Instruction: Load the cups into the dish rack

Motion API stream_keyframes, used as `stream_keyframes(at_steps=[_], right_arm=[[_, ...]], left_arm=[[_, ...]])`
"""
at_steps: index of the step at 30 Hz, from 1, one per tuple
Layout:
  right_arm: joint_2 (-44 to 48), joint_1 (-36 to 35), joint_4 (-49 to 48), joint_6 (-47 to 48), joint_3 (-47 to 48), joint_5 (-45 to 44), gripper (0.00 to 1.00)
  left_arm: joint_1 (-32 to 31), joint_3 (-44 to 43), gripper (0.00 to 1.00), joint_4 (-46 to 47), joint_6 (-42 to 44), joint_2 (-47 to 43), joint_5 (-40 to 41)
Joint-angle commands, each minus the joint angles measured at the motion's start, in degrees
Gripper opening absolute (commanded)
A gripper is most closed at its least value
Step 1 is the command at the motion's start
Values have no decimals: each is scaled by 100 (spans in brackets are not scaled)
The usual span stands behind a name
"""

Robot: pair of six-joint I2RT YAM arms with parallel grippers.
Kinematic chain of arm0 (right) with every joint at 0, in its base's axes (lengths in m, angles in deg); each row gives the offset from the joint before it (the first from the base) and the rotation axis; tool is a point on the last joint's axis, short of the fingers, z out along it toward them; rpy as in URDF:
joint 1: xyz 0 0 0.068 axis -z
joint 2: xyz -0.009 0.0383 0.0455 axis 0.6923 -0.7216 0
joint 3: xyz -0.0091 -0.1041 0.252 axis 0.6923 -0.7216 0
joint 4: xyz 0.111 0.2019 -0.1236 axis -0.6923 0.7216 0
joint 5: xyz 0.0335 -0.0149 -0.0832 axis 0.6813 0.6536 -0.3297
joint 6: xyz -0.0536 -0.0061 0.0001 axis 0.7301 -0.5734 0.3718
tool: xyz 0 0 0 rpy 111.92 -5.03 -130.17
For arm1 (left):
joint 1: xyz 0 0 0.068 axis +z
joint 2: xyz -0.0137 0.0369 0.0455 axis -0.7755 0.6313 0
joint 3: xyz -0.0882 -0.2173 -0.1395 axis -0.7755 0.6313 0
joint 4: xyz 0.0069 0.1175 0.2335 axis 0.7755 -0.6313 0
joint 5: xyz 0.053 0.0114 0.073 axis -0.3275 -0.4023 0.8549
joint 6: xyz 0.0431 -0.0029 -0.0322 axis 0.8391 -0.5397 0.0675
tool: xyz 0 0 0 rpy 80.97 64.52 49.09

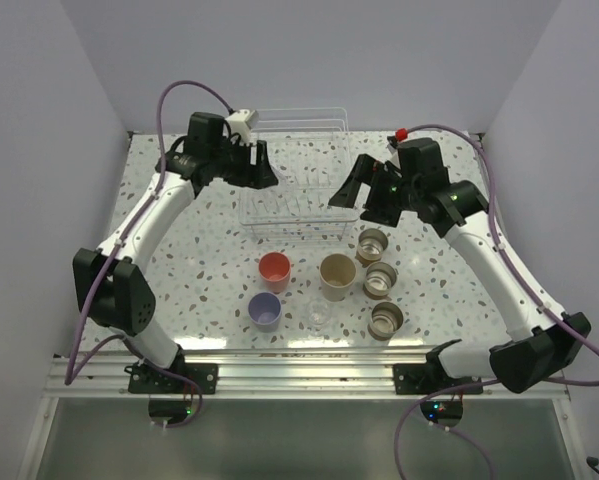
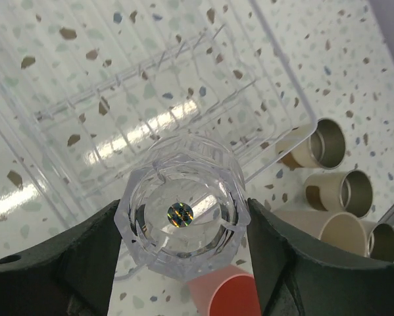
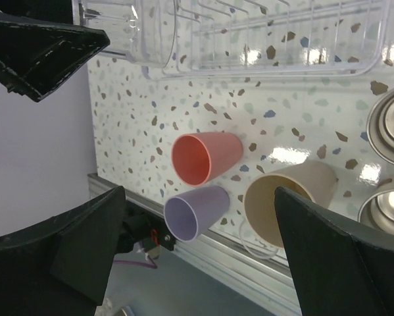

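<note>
The white wire dish rack [image 1: 297, 190] stands at the back middle of the table. My left gripper [image 1: 262, 172] is shut on a clear glass cup [image 2: 183, 214] held over the rack's left end, a finger pressed on each side. My right gripper [image 1: 354, 190] hangs open and holds nothing beside the rack's right end. On the table in front stand the coral-red cup [image 1: 274, 270], the lavender cup [image 1: 265, 311], the beige cup [image 1: 337, 275], a second clear glass cup [image 1: 318, 314] and three tan cups [image 1: 372, 244], [image 1: 380, 281], [image 1: 386, 320].
The rack's thin upright prongs [image 2: 118, 99] lie under the held glass. The table's near edge is a metal rail [image 1: 299, 365] just in front of the lavender and clear cups. Grey walls close in the table on the left, right and back.
</note>
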Motion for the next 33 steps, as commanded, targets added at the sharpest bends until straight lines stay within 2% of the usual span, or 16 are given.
stream_keyframes(at_steps=[1, 7, 20, 29, 33], right_arm=[[152, 27, 266, 183, -72, -191, 98], [170, 36, 275, 165, -212, -209, 98], [126, 45, 328, 77, -300, -305, 98], [38, 45, 205, -37, -423, -297, 98], [-41, 36, 143, -55, -476, -297, 98]], left_arm=[[-80, -176, 0, -477, 546, -20, 719], [-308, 157, 0, -381, 669, 68, 1141], [-493, 729, 0, -178, 713, 385, 1317], [-572, 686, 0, -380, 827, 754, 2345], [-599, 843, 0, -231, 784, 798, 2390]])
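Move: The clear cup, already gripped by the left hand, is bound for the near-left part of the dish rack, about 3 cm ahead, 2 cm to the left and some 18 cm below that hand. The red cup stands about 15 cm back and level sideways; the beige cup about 16 cm back and 15 cm to the right; both some 20 cm below. From the right hand the rack spot lies roughly 13 cm ahead, 22 cm left and 23 cm below. The clear cup goes down towards the near-left part of the rack, the left hand sinking some 12 cm, easing briefly and then sinking again while drifting about 2 cm left. On the way the wrist tips the fingers some 20 degrees steeper towards the rack; their hold on the cup stays unchanged. The empty right hand, fingers still wide open, sinks about 4 cm off to the side. ##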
